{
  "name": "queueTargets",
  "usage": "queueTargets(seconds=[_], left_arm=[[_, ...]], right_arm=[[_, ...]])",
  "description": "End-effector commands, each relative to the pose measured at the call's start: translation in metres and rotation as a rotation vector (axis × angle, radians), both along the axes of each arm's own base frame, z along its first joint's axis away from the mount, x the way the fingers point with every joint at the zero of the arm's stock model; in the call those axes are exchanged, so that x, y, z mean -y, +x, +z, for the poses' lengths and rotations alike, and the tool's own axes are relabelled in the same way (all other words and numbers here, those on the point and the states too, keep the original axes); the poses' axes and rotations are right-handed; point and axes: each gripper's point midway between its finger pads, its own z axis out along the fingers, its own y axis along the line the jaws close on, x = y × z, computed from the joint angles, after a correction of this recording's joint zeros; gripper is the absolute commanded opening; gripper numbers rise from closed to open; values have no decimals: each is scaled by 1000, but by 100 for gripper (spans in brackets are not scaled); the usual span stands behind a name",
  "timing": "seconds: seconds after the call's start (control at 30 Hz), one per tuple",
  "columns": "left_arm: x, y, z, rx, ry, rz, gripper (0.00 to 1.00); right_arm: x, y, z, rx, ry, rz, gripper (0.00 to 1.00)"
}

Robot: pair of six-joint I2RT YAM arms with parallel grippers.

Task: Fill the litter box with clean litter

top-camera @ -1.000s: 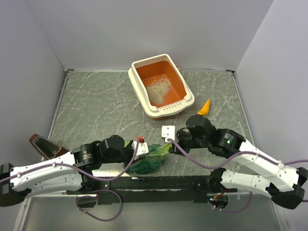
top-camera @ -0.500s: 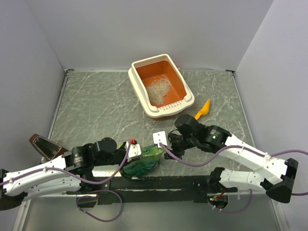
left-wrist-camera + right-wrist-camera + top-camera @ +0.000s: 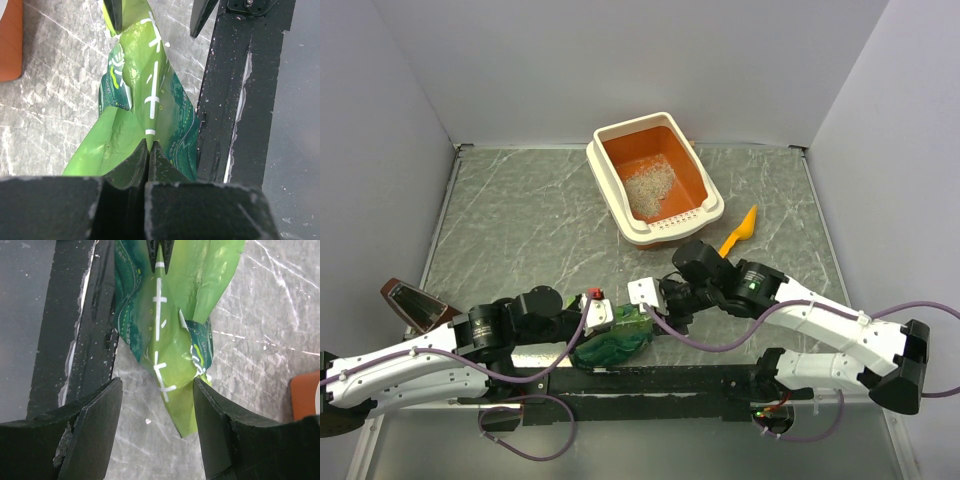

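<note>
The litter box (image 3: 604, 172), orange inside with a cream rim, stands at the back middle of the table with a small pile of clean litter (image 3: 651, 186) in it. A green crinkly bag (image 3: 618, 340) lies by the near edge between both arms. My left gripper (image 3: 149, 146) is shut on one folded end of the bag (image 3: 142, 85). My right gripper (image 3: 158, 386) stands open, its fingers either side of the bag's (image 3: 175, 320) other pointed end, without pinching it. Seen from above, the right gripper (image 3: 647, 303) sits just right of the left gripper (image 3: 603, 316).
An orange-yellow scoop (image 3: 741, 231) lies to the right of the litter box. A brown object (image 3: 410, 301) sits at the left wall. The black base rail (image 3: 660, 380) runs along the near edge, right beside the bag. Grey walls enclose the table.
The right gripper has moved left to the bag's free end and opened wider. The left arm shifted slightly left with the bag still held.
</note>
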Motion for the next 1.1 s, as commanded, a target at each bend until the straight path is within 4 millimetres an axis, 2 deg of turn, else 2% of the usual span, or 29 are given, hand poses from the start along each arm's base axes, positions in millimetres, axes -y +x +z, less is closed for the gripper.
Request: queueTargets(seconds=[0.0, 0.2, 0.3, 0.37, 0.4, 0.43, 0.53, 0.6, 0.67, 0.8, 0.97, 1.07], left_arm=[[13, 5, 45, 52, -169, 17, 1], [9, 7, 50, 64, -182, 29, 1], [7, 7, 52, 68, -192, 34, 1], [6, 7, 53, 71, -196, 38, 1], [6, 8, 54, 73, -198, 41, 1], [6, 8, 55, 76, -199, 42, 1], [6, 13, 55, 89, -195, 65, 1], [6, 15, 60, 100, -196, 69, 1], [3, 27, 72, 141, -196, 126, 1], [0, 53, 90, 275, -139, 200, 1], [8, 75, 130, 392, -121, 202, 1], [9, 83, 146, 423, -134, 190, 1]], right_arm=[[-13, 2, -5, 19, 34, 45, 65], [-2, -6, -32, -45, -36, 27, 63], [3, -7, -42, -58, -51, -1, 58], [7, -8, -48, -71, -64, -14, 46], [8, -9, -50, -75, -67, -17, 29], [8, -8, -50, -77, -70, -22, 0], [9, -3, -52, -62, -81, -48, 0], [11, 11, -45, -11, -78, -107, 0], [15, 26, -31, 46, -59, -170, 0], [18, 52, 11, 126, 35, -254, 0], [21, 67, 51, 179, 102, -287, 0], [25, 66, 65, 184, 116, -291, 0]])
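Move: The green litter bag hangs from the left gripper's shut fingers. The free corner of its top edge lies about 3 cm straight below the open right fingers, and roughly 11 cm to the left hand's right, about 1 cm farther out. The litter box's middle lies some 40 cm ahead of the left hand and 8 cm to its right, about 12 cm lower; the yellow scoop lies about 26 cm ahead of the right hand and 17 cm to its right, some 16 cm down. Keep the left gripper's pinch on the bag nearly still while you lower the open right gripper about 3.5 cm over the free corner and shut its fingers on the top edge. Then take both hands forward together towards the litter box, about 5 cm, rising some 4 cm as they go, the right wrist turning slightly clockwise. ##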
